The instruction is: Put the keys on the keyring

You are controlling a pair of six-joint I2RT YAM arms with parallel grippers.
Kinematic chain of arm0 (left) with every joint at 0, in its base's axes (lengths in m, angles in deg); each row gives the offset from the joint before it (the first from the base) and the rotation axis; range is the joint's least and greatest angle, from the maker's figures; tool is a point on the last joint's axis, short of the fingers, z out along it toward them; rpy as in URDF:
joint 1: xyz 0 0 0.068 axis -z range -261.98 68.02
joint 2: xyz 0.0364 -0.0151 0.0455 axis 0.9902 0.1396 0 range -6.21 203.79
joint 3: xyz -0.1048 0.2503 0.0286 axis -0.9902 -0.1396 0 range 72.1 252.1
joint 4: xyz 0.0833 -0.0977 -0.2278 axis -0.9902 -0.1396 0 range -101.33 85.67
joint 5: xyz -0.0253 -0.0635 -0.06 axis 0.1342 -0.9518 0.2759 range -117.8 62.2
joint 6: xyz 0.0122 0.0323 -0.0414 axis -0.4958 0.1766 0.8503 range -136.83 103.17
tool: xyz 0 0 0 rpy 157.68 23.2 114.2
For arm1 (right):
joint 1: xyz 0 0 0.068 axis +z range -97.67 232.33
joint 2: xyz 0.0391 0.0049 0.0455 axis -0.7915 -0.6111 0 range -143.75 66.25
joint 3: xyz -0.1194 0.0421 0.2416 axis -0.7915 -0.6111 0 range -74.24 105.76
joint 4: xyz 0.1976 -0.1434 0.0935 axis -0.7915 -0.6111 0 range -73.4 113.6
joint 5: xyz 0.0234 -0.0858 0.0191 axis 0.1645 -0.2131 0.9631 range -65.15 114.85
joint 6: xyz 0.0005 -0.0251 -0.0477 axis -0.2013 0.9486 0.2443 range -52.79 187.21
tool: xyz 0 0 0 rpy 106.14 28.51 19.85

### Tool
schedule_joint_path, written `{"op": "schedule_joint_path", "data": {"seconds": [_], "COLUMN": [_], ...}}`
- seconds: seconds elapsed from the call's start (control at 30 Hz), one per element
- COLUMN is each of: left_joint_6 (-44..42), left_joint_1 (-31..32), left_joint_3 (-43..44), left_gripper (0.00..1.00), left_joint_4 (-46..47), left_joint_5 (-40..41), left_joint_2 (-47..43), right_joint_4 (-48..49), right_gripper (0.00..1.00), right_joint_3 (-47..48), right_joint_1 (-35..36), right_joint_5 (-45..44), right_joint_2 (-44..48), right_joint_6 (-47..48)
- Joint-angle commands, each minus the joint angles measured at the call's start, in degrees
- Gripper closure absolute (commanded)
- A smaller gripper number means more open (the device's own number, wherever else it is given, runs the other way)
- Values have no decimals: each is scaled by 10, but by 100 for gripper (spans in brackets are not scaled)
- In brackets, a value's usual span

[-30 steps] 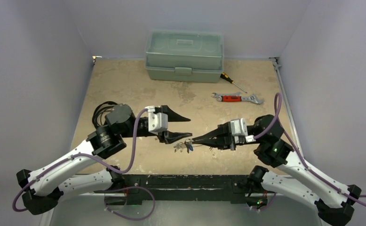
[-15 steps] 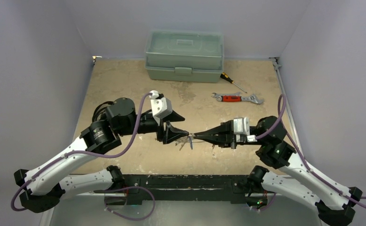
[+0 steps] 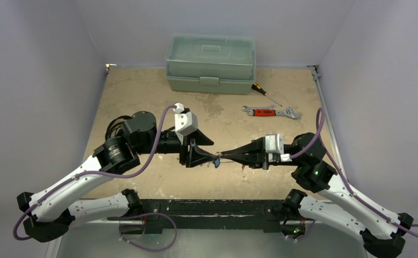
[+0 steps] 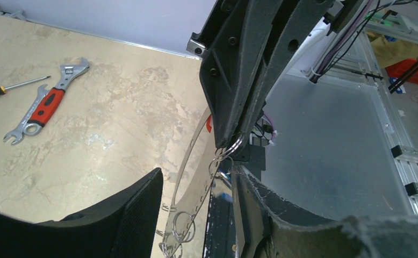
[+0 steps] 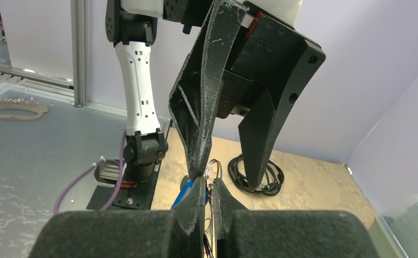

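My right gripper (image 3: 221, 156) is shut on the top of the keyring (image 5: 214, 161), well above the table's near middle. The thin wire loop (image 4: 182, 174) hangs down from its fingertips, with small rings (image 4: 184, 227) strung low on it. A key's blue tag (image 4: 224, 196) hangs beside the loop, blue tag (image 5: 188, 190) at the left of my right fingers, and shows as a blue speck (image 3: 216, 160) from above. My left gripper (image 4: 196, 172) is open, nose to nose with the right one, the loop hanging between its fingers. One left finger (image 5: 207, 107) touches the right fingertips.
A green toolbox (image 3: 210, 63) stands at the back. A screwdriver (image 3: 265, 92) and a red-handled wrench (image 3: 270, 112) lie right of it. A coiled black cable (image 3: 118, 126) lies behind the left arm. The table's near edge runs just below both grippers.
The left wrist has rolled so its fingers stand one over the other. The keys still hang at the grippers.
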Motion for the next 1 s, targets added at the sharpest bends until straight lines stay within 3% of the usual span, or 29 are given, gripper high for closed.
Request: {"op": "schedule_joint_path", "data": {"seconds": [0.0, 0.4, 0.6, 0.8, 0.97], "left_joint_6": [18, 11, 5, 4, 1], "left_joint_1": [3, 3, 3, 3, 3], "left_joint_3": [10, -10, -11, -6, -1], "left_gripper": [51, 50, 66, 72, 83], "left_joint_4": [17, 43, 57, 46, 33], "left_joint_5": [-21, -12, -16, -6, -5], "left_joint_2": [0, 15, 11, 5, 4], "right_joint_4": [31, 30, 28, 27, 27], "right_gripper": [100, 100, 100, 100, 100], "right_joint_3": [2, 2, 1, -1, -2], "right_joint_1": [-1, 1, 2, 3, 3], "right_joint_5": [-14, -11, -13, -21, -25], "right_joint_2": [8, 6, 5, 6, 8], "right_joint_6": [10, 8, 11, 12, 13]}}
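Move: The small split ring held in the right fingertips lies close to the left hand: about 2 cm to its right and 1 cm back, level with it, nearer the back finger. The blue key tag hangs some 3 cm back, 1 cm right and 3 cm below the left hand; the metal keyring plate hangs edge-on about 2 cm back, 3 cm right and 6 cm below. From the right hand the split ring is straight ahead along the fingers, about 1 cm left. The split ring, still pinched in the steady right fingertips, is approached by the left hand, which eases about 1 cm to the right with a slight dip and recovery. In the second half the left fingers close from half open to about a fifth, bringing their tips in around the ring wire just beside the right fingertips. ##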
